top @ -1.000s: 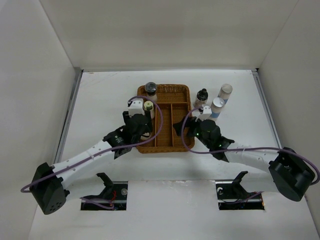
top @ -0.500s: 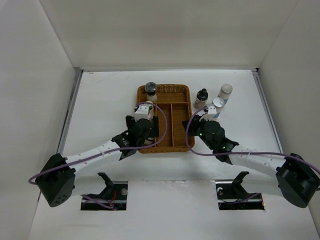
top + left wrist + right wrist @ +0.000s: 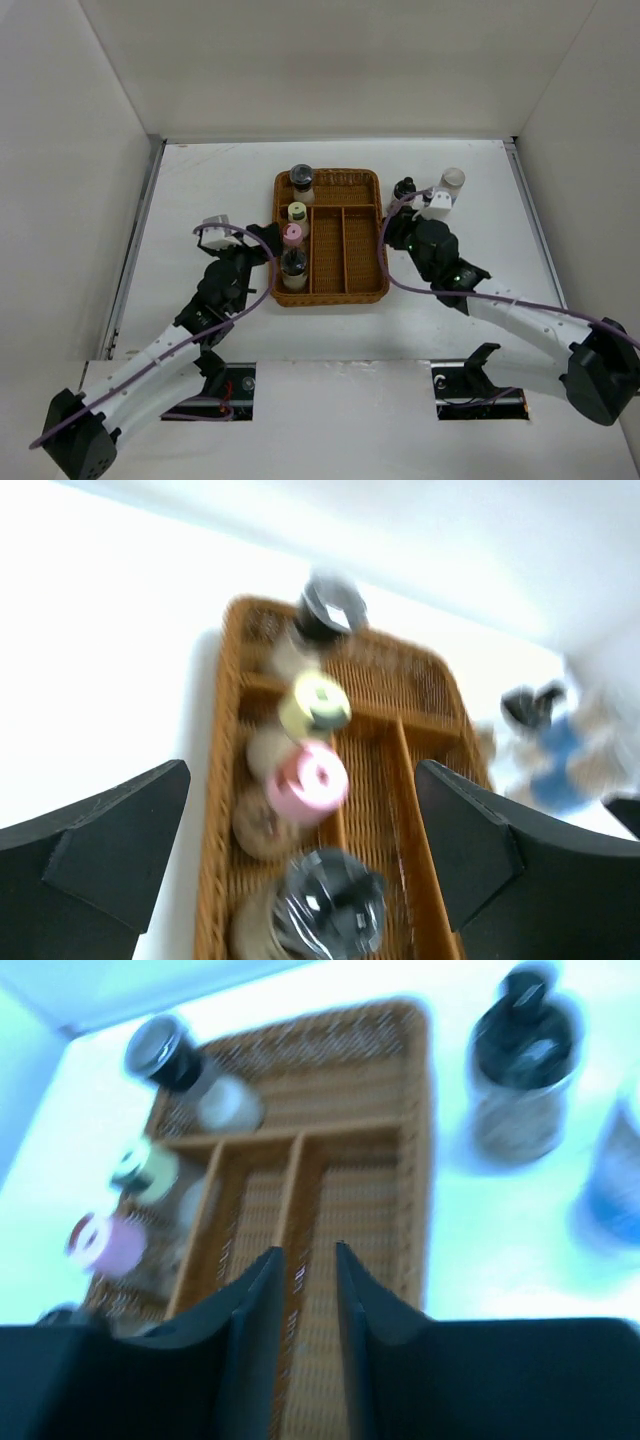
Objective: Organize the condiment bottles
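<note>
The wicker tray (image 3: 345, 290) holds several condiment bottles in its left column: black cap (image 3: 301, 178) at the far end, then pale yellow (image 3: 297, 211), pink (image 3: 293, 236) and black (image 3: 293, 262). My left gripper (image 3: 262, 248) stands open just left of the tray, nothing between its fingers; in its wrist view the pink cap (image 3: 307, 780) lies ahead. My right gripper (image 3: 397, 225) hovers at the tray's right rim, jaws nearly together and empty. Beside it on the table stand a black-capped bottle (image 3: 522, 1060) and a blue-labelled one (image 3: 612, 1185).
The tray's middle and right compartments (image 3: 370, 1220) hold nothing. A white-capped bottle (image 3: 452, 180) stands far right of the tray. White walls close the table at the back and both sides.
My left gripper opened, let go of the near black-capped bottle in the tray and drew back to the left. My right gripper closed and moved up towards the bottles right of the tray.
</note>
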Robot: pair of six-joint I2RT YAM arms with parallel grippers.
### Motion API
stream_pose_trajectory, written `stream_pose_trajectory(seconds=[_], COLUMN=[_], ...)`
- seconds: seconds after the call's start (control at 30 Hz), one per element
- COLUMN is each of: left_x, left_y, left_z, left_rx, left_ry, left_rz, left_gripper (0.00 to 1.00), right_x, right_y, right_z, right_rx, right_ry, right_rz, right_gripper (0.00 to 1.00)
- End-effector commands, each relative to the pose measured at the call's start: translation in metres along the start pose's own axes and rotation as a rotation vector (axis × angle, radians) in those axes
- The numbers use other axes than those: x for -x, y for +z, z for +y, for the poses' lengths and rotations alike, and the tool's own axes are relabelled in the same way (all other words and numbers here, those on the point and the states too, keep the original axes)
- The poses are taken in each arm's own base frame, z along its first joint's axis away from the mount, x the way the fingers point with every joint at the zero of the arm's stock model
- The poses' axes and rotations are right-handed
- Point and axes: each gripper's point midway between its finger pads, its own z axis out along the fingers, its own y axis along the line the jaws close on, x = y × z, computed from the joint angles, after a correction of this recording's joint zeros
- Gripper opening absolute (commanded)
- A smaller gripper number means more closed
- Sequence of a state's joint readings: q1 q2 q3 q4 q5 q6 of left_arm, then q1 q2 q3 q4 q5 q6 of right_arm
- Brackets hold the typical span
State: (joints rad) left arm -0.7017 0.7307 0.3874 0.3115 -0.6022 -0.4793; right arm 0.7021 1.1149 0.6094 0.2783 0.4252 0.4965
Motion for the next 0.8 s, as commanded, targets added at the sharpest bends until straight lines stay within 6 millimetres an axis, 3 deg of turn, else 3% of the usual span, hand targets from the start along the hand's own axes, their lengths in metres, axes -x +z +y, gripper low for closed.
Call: stream_pose_trajectory(seconds=[0.0, 0.13, 0.23, 0.3, 0.53, 0.67, 0.77], left_x=[0.026, 0.01, -0.009, -0.018, -0.03, -0.032, -0.034], left_y=[0.003, 0.011, 0.015, 0.017, 0.018, 0.019, 0.019], left_z=[0.019, 0.051, 0.066, 0.071, 0.078, 0.078, 0.078], left_rx=[0.029, 0.102, 0.123, 0.112, 0.11, 0.109, 0.111], left_ry=[-0.118, -0.204, -0.262, -0.281, -0.328, -0.334, -0.337], left_rz=[-0.14, -0.131, -0.088, -0.061, -0.034, -0.025, -0.022], left_gripper=[1.0, 1.0, 1.0, 1.0, 1.0, 1.0, 1.0], right_x=[0.056, 0.098, 0.102, 0.096, 0.085, 0.071, 0.06], right_y=[-0.001, -0.006, -0.001, 0.006, 0.031, 0.043, 0.053], right_z=[-0.023, -0.053, -0.077, -0.093, -0.142, -0.156, -0.157], right_rx=[-0.136, -0.264, -0.36, -0.416, -0.554, -0.575, -0.552], right_ry=[-0.08, -0.107, -0.114, -0.13, -0.153, -0.135, -0.13], right_rz=[-0.106, -0.163, -0.149, -0.114, -0.022, 0.035, 0.068], right_gripper=[0.42, 0.67, 0.85, 0.91, 1.0, 1.0, 1.0])
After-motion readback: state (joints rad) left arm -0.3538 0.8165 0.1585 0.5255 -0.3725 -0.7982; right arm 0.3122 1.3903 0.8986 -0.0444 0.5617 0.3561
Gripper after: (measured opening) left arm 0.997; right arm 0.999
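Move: The blue-label bottle nearer the arms stands about 8 cm ahead of the right gripper and 14 cm to its right, its middle roughly 12 cm lower. The black-capped bottle is about 14 cm ahead and 7 cm right of that gripper; the farther blue-label bottle is some 16 cm ahead and 19 cm right. The basket's middle lies around 7 cm ahead and 17 cm left. From the left gripper, the nearer blue-label bottle is some 12 cm ahead and 59 cm right. Swing the right gripper off the basket about 16 cm to the right and 8 cm forward, lifting at first, then sinking over the nearer blue-label bottle. Open its fingers fully, turn it some 25 degrees clockwise and tip it down to bring the metal cap between or just below the fingertips. Meanwhile draw the open, empty left gripper left and down, away from the basket. ##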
